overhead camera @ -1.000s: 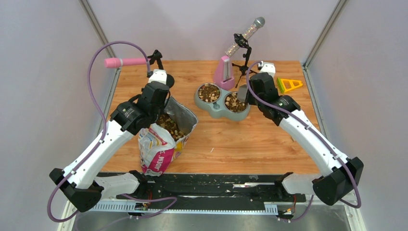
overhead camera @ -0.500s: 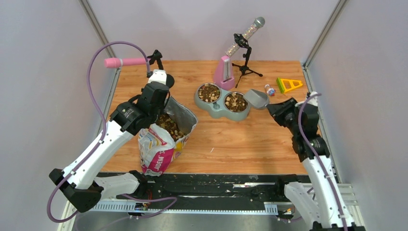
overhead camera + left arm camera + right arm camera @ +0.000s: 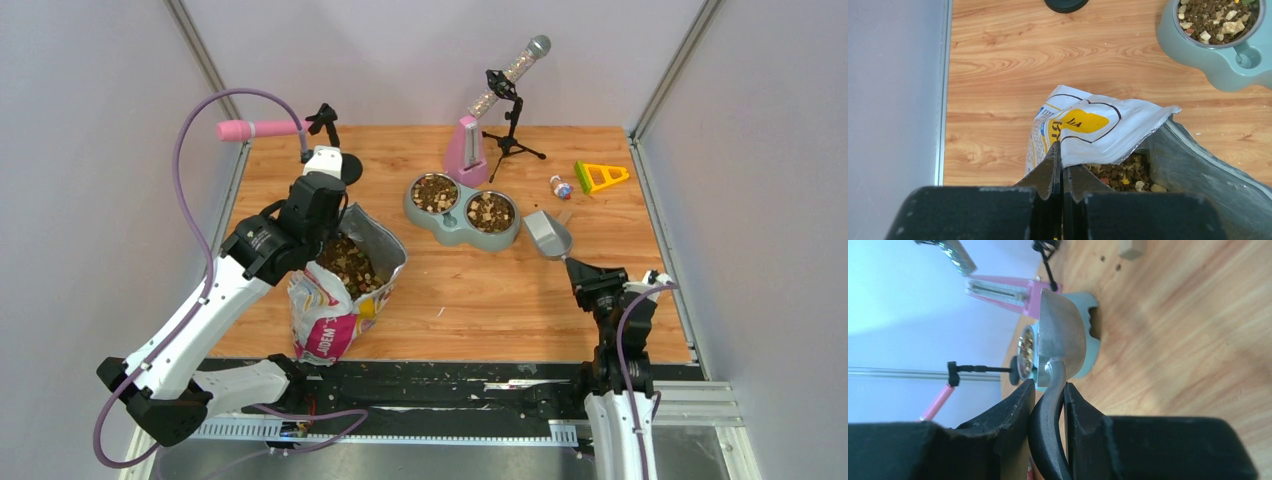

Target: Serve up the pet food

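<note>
The pet food fills both bowls, left (image 3: 435,192) and right (image 3: 490,211), of a teal double feeder (image 3: 455,229) at the table's middle back. More pet food (image 3: 346,262) lies in the open printed bag (image 3: 328,318) standing at the near left. My left gripper (image 3: 335,212) is shut on the bag's far rim (image 3: 1083,135), holding the mouth open over the kibble (image 3: 1120,174). My right gripper (image 3: 572,262) is shut on the black handle (image 3: 1047,415) of a metal scoop (image 3: 547,235), which hangs right of the feeder with no kibble showing in it.
A pink wedge-shaped device (image 3: 466,148) and a black stand holding a clear tube (image 3: 508,75) rise behind the feeder. A pink microphone (image 3: 255,129) on a stand is at the back left. A yellow triangle (image 3: 600,177), a small bottle (image 3: 560,187) and a wooden block (image 3: 1131,247) lie at the back right.
My right arm has drawn back from over the right bowl toward the near right, carrying the scoop. The left gripper keeps its hold on the bag, which shifted slightly.
</note>
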{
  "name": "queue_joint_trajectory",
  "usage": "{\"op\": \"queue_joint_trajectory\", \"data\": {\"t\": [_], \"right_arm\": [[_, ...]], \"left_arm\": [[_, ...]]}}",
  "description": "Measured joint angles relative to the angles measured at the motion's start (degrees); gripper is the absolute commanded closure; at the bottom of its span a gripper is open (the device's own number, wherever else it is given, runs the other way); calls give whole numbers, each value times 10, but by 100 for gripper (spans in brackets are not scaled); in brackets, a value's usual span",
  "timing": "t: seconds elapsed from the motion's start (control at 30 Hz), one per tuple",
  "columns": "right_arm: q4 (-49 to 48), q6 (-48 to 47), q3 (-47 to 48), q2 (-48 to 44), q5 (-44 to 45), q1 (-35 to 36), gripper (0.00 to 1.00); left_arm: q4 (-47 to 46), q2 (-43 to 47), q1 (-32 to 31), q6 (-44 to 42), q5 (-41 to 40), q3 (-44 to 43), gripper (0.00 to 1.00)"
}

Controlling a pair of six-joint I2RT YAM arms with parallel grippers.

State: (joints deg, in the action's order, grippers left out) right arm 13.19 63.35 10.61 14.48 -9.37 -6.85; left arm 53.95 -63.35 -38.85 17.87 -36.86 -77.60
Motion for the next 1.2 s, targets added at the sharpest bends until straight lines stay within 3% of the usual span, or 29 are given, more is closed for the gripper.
{"op": "queue_joint_trajectory", "data": {"t": [0.23, 0.5, 0.83, 0.9, 0.93, 0.97, 1.2], "right_arm": [[-4, 18, -53, -107, 57, -1, 97], [40, 35, -60, -127, 117, -1, 93], [63, 85, -54, -125, 165, -1, 60], [80, 89, -49, -125, 174, -1, 38], [104, 96, -42, -125, 184, -1, 18], [108, 97, -41, -125, 186, -1, 3], [217, 97, -16, -121, 226, -1, 0]], "left_arm": [[0, 0, 0, 0, 4, 0, 100], [0, 0, 0, 0, 7, 0, 100], [0, 0, 0, 1, 8, 0, 100], [-1, 0, 0, 1, 8, 0, 100], [-1, 0, 0, 1, 8, 0, 100], [-1, 0, 0, 1, 8, 0, 100], [-1, 0, 0, 2, 8, 0, 100]]}}
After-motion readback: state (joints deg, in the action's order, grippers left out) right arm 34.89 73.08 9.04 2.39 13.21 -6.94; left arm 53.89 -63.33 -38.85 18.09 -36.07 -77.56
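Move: I still hold the scoop by its handle in my right hand. The bare table where its pan goes down is about 4 cm ahead, 2 cm to the right and some 8 cm below. The wood block lies about 12 cm ahead and 2 cm left, the filled right bowl roughly 13 cm ahead and 17 cm left. From my left hand that bare spot is about level ahead, some 52 cm to the right and well below. I carry the scoop to the right, away from the bowls, about 5 cm, swinging it some 20 degrees clockwise and, after a tiny lift, settling it down by about 2 cm onto the table. Then my right fingers spread wide off the handle, and that hand eases down and back a few centimetres, still drifting right and tipping downward. My left hand keeps its pinch on the bag's rim. ##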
